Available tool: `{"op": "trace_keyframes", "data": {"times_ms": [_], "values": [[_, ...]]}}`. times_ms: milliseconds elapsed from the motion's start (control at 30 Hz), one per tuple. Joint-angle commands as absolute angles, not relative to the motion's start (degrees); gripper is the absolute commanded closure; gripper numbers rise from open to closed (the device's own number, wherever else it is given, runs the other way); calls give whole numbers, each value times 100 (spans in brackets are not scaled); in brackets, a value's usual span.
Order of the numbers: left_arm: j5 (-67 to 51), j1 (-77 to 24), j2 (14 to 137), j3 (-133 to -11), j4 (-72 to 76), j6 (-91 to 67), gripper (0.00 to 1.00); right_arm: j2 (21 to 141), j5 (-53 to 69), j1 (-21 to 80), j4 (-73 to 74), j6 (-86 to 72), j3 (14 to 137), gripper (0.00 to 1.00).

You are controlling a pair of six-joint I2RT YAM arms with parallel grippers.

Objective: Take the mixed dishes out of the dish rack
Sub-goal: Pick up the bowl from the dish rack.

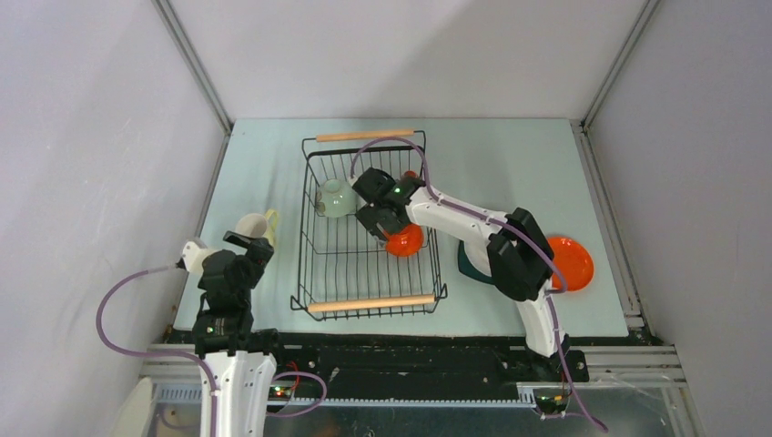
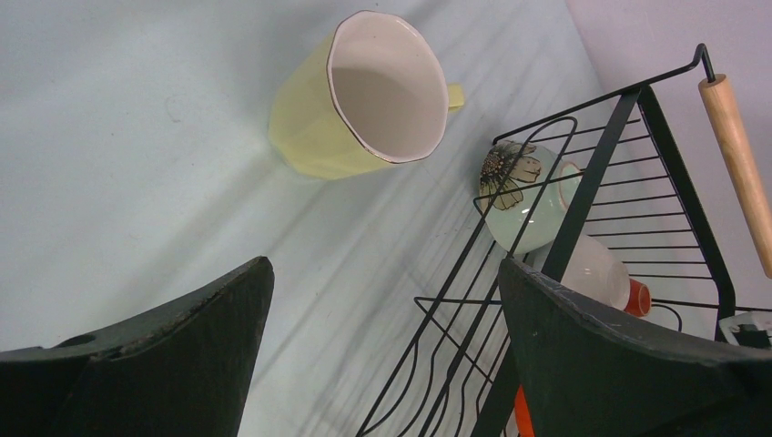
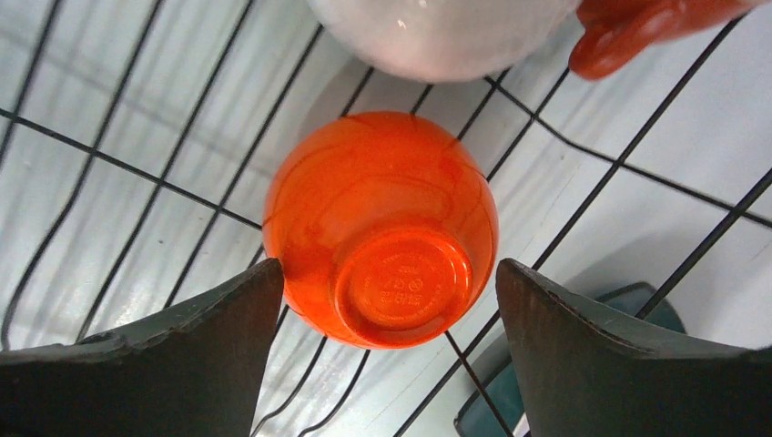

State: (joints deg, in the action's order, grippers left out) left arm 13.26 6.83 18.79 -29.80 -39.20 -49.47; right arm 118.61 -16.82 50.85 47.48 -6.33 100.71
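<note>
The dish rack (image 1: 435,273) stands mid-table. Inside it an orange bowl (image 3: 382,209) lies upside down, and my right gripper (image 3: 387,273) is open astride it, one finger at either side. From above, that gripper (image 1: 387,228) hangs over the orange bowl (image 1: 407,241). Also in the rack are a pale green bowl (image 1: 335,198) and a white and orange cup (image 3: 637,32). A pale yellow mug (image 1: 258,225) stands on the table left of the rack. My left gripper (image 1: 255,246) is open and empty near the mug (image 2: 364,100).
An orange plate (image 1: 569,262) sits on the table to the right. A dark teal plate (image 1: 472,264) lies beside the rack, partly under my right arm. The rack's wooden handles (image 1: 364,135) run along its far and near ends. Walls close in both sides.
</note>
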Motion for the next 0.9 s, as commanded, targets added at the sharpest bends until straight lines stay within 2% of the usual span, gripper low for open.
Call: {"op": "trace_keyframes", "data": {"times_ms": [0,200,367,500,567,667,867], "values": [[1277,717,1864,-3173,-3904,-4830,0,11479,-1885,4989,4645,-1111,9832,13],[1270,711,1806,-3124,-3878,-4828,0,11252,-1236,4873,4344,-1424,9430,25],[1245,713,1799,-3111,-3850,-4819,0,11104,-1131,4846,4235,-1564,9300,29],[1233,718,1802,-3105,-3841,-4816,0,11083,-1108,4835,4247,-1630,9286,38],[1227,716,1794,-3098,-3843,-4816,0,11087,-1188,4837,4257,-1656,9274,44],[1222,715,1793,-3098,-3839,-4816,0,11131,-1362,4828,4302,-1728,9281,59],[1212,720,1791,-3113,-3838,-4808,0,11105,-1444,4833,4256,-1747,9276,75]]}}
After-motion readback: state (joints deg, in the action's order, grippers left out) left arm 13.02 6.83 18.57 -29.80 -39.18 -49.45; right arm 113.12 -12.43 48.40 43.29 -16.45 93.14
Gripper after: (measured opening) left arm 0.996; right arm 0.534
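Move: The orange bowl, upside down in the rack, is almost under the right hand's open fingers: its middle some 3 cm below, 2 cm to the right and 1 cm back. Seen from that hand, the white bowl is about 10 cm ahead and 4 cm left, the red cup roughly 15 cm ahead and 4 cm right. From the left hand the orange bowl lies about 42 cm right, level ahead, some 10 cm lower. Right fingers close about halfway, pinching the orange bowl's foot, as the hand eases 1 cm back and right, turning. ##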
